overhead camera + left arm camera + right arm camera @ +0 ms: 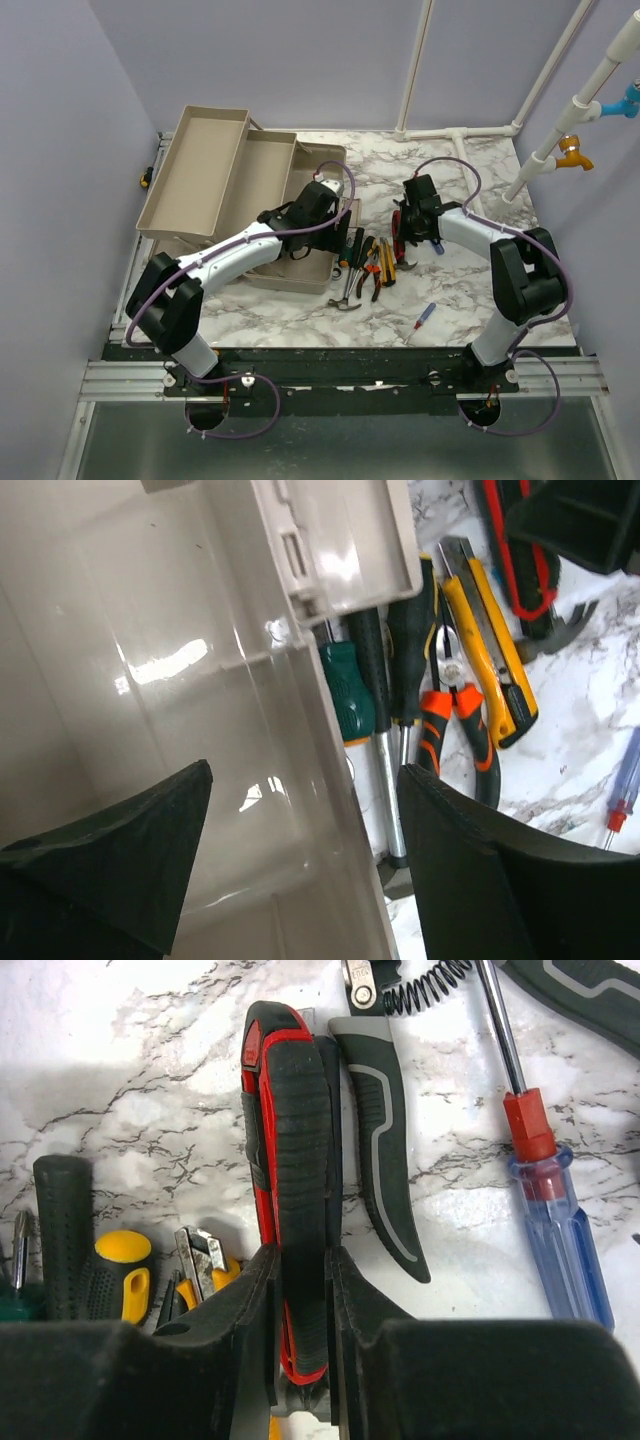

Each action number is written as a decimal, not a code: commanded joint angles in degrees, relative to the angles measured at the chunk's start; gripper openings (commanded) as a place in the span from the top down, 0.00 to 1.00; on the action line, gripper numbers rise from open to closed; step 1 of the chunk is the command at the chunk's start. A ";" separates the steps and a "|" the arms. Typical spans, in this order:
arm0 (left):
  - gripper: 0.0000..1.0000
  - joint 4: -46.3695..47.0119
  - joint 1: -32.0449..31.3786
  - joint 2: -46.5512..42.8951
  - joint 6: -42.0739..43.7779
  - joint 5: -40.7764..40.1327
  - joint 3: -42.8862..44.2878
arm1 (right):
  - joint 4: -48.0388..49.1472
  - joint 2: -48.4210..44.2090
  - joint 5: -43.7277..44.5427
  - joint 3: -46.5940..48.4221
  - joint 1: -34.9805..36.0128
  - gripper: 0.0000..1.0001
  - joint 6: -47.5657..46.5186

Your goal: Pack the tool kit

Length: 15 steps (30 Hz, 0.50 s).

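The beige toolbox (200,170) stands open at the left with its trays folded out. My left gripper (325,205) hangs over its right side. In the left wrist view this gripper (305,870) is open, one finger inside the box and one outside its wall (300,770). Several hand tools (365,265) lie beside the box, a hammer (347,295) among them. My right gripper (408,228) is over the marble table. In the right wrist view it (305,1270) is shut on a red-and-black handled tool (290,1110).
A green-handled screwdriver (347,690), orange pliers (455,720) and a yellow utility knife (490,650) lie against the box. A blue screwdriver (560,1230) and a grey-handled tool (385,1140) lie right of the held tool. Another blue screwdriver (425,317) lies near the front edge. White pipes (540,150) stand at the back right.
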 commanded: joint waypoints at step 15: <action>0.81 1.45 1.28 7.76 -1.64 8.85 6.31 | -1.74 -18.24 4.42 -1.44 0.07 0.92 3.45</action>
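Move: The left hand is just short of the toolbox's right wall: the rim lies about 2 cm to its right and 2 cm below. The latch flap is roughly 6 cm ahead and 4 cm right, and the green screwdriver about 3 cm ahead, 5 cm right and 10 cm below. The right hand already grips the red cutter; the box's right compartment lies some 20 cm to its left and 4 cm ahead, the blue screwdriver about 7 cm right and 1 cm back. Its fingers still shut on the red cutter, the right hand lifts it off the table and the small hammer, nearly straight up by about 9 cm, the fingertips tilting some 10 degrees forward. Meanwhile the left hand eases 2 cm right onto the toolbox's right rim, first edging forward, at last sinking 1 cm, and closes its wide fingers around the wall from both sides. ##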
